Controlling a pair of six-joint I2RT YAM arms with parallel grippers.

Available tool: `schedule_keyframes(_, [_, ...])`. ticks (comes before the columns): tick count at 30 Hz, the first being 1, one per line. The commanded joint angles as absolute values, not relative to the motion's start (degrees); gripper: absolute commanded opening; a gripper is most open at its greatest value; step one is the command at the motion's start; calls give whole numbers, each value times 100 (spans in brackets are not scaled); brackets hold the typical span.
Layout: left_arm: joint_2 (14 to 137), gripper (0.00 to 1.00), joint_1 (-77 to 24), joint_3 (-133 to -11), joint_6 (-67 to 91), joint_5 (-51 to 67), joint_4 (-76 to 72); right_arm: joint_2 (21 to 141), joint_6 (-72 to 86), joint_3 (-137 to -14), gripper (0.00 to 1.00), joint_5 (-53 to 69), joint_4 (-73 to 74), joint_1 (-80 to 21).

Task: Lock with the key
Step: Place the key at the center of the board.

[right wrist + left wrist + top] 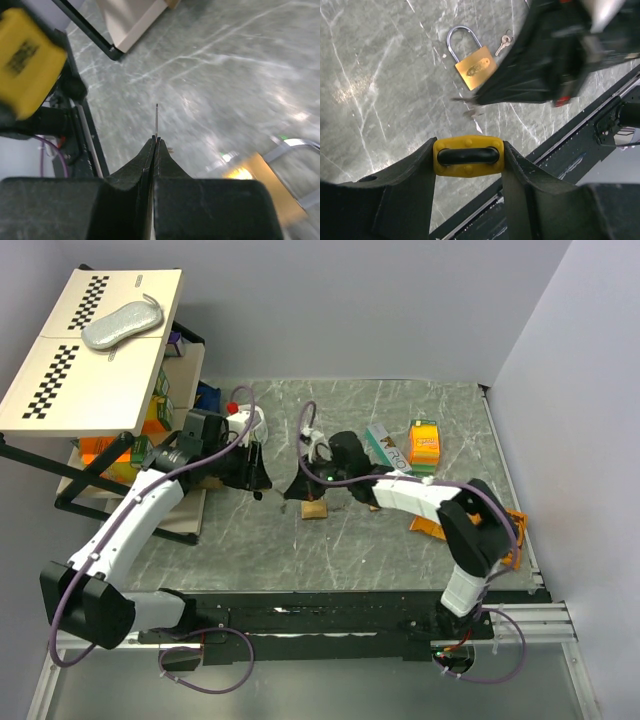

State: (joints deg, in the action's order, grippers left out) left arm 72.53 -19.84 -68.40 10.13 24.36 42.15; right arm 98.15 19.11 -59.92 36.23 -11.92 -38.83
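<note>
My left gripper [468, 150] is shut on a yellow padlock [468, 145] with a black shackle, held above the table. My right gripper [156, 140] is shut on a thin key [156, 119] whose blade sticks out past the fingertips. In the right wrist view the yellow padlock [26, 59] is at the upper left, apart from the key. From above, the left gripper [257, 480] and the right gripper [298, 488] face each other closely. A brass padlock [475, 67] with a raised shackle lies on the table, with small keys [503, 44] beside it.
An orange box [424, 440] and a teal-and-white box [385, 445] lie at the back right. A shelf rack with a checkerboard board [90, 340] and a silver pouch [122, 325] stands at the left. The black rail [580, 145] runs along the near edge.
</note>
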Motion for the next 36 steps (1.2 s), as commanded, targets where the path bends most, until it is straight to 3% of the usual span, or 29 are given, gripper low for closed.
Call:
schedule_keyframes(1, [7014,1,-1837,-6759,967,2768,4227,10484,2575,-6538,0,3762,-1793,-4060])
schedule_keyframes(20, [7101,1,-1714,-6680,1195,2900,4069,11689,2303,-7075,1,3375,-1670,-4052])
schedule_keyframes(21, [7110,1,-1705,-6671,1213,2926,4052,11742,2259,-7110,4,3384,-1661,-4034])
schedule_keyframes(23, [7163,1,-1705,-6680,1248,2944,4034,11768,2189,-7251,29,3427,-1609,-3999])
schedule_keyframes(24, [7180,1,-1688,-6706,1248,2997,4034,11760,2162,-7303,47,3454,-1600,-3990])
schedule_keyframes(27, [7286,1,-1653,-6864,1318,3276,4060,11523,1978,-7252,65,3603,-1661,-3955])
schedule_keyframes(36, [7629,1,-1362,-7567,2082,5298,3473,9398,415,-6330,77,4226,-1671,-3727])
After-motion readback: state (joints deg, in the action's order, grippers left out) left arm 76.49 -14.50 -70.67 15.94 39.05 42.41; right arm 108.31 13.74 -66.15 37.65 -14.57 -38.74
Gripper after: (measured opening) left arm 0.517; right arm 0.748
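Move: The key is already in the right fingers; the clear patch of board it is bound for lies about 5 cm to the right hand's left, 2 cm ahead and some 9 cm below. The large brass padlock is about 6 cm to that hand's right, 1 cm ahead and 9 cm down, while the yellow padlock in the left hand hangs about 6 cm left, 5 cm back and 7 cm higher. From the left hand, the patch is roughly 6 cm ahead, 2 cm right and 16 cm below. The right hand, fingers shut on the key and pointing left and down, sinks about 8 cm to the board while easing some 4 cm left, away from the large brass padlock, then edges forward and opens wide to let go of the key close over the board. Fingers still open, it starts back up by about 5 cm and a little to the right, while the left hand keeps its grip on the yellow padlock, nearly still until it lifts a couple of centimetres and tilts at the very end. ##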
